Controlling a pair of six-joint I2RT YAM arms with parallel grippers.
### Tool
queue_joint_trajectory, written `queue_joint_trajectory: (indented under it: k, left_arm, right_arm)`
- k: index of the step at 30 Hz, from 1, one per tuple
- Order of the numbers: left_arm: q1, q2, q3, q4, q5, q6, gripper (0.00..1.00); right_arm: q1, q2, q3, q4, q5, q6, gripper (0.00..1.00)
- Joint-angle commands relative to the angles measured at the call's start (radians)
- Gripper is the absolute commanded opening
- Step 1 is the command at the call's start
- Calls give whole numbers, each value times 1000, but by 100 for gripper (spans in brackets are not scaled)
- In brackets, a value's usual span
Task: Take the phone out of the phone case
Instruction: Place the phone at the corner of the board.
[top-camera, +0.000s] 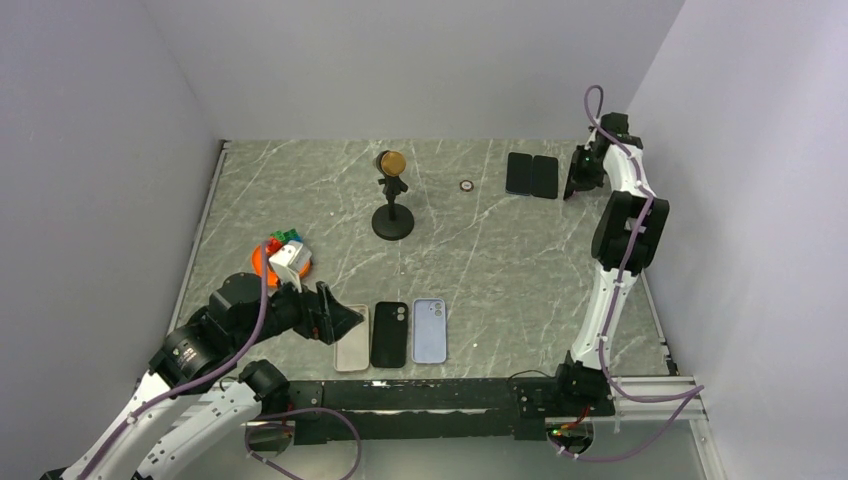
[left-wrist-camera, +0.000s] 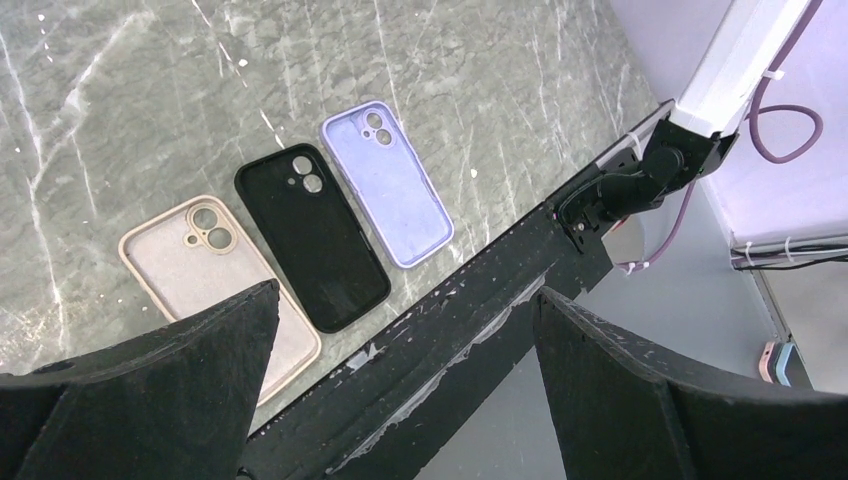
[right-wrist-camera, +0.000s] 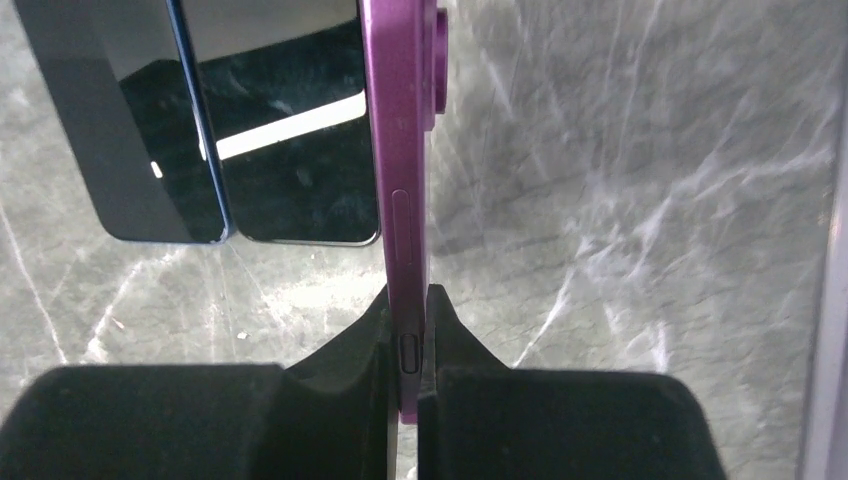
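My right gripper (right-wrist-camera: 408, 340) is shut on the lower edge of a purple phone (right-wrist-camera: 400, 150), which it holds on edge above the table at the back right (top-camera: 575, 185). Two dark phones (top-camera: 531, 175) lie flat side by side just left of it, a blue-edged one (right-wrist-camera: 130, 120) and a black one (right-wrist-camera: 290, 130). Three phone cases lie in a row at the front: beige (top-camera: 352, 338), black (top-camera: 389, 334), and lavender (top-camera: 429, 331). They also show in the left wrist view: beige (left-wrist-camera: 200, 265), black (left-wrist-camera: 310, 235), lavender (left-wrist-camera: 385, 180). My left gripper (top-camera: 345, 320) is open and empty, just left of the beige case.
A black stand with a gold disc (top-camera: 392, 200) stands at mid back. A small ring (top-camera: 466, 185) lies to its right. An orange dish with coloured blocks (top-camera: 283, 258) sits at the left. A black mounting rail (top-camera: 420, 395) runs along the front edge.
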Motion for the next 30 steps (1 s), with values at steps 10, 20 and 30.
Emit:
queue_joint_trajectory:
  k: [10, 20, 30]
  left_arm:
    - [2, -11, 30, 25, -19, 6, 99]
    - [2, -7, 22, 42, -7, 10, 99]
    - [1, 7, 27, 48, -11, 7, 99]
  right_arm:
    - [11, -61, -171, 149, -8, 128, 6]
    - [-46, -27, -205, 216, -85, 71, 25]
    - [-29, -8, -218, 323, -53, 33, 47]
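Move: The right hand holds a purple-edged phone on edge by its near end. Its place, the bare spot right of the two laid-out phones, is centred roughly 4 cm ahead of the hand, 1 cm right and 6 cm below. The nearer phone's middle is about 7 cm left and 5 cm ahead, the farther phone's 14 cm left and 5 cm ahead, both as low. From the idle left hand the spot is some 45 cm ahead, 60 cm right and 23 cm down. Down by about 4 cm in all goes the right hand, first with a short shift left beside the nearer phone, then back to the right by some 2.5 cm. From halfway the fingers part from their grip to a bit under half open, while the wrist rolls a few degrees, left side rising; at the end they still straddle the phone's raised right edge, the right finger close against its frame. ##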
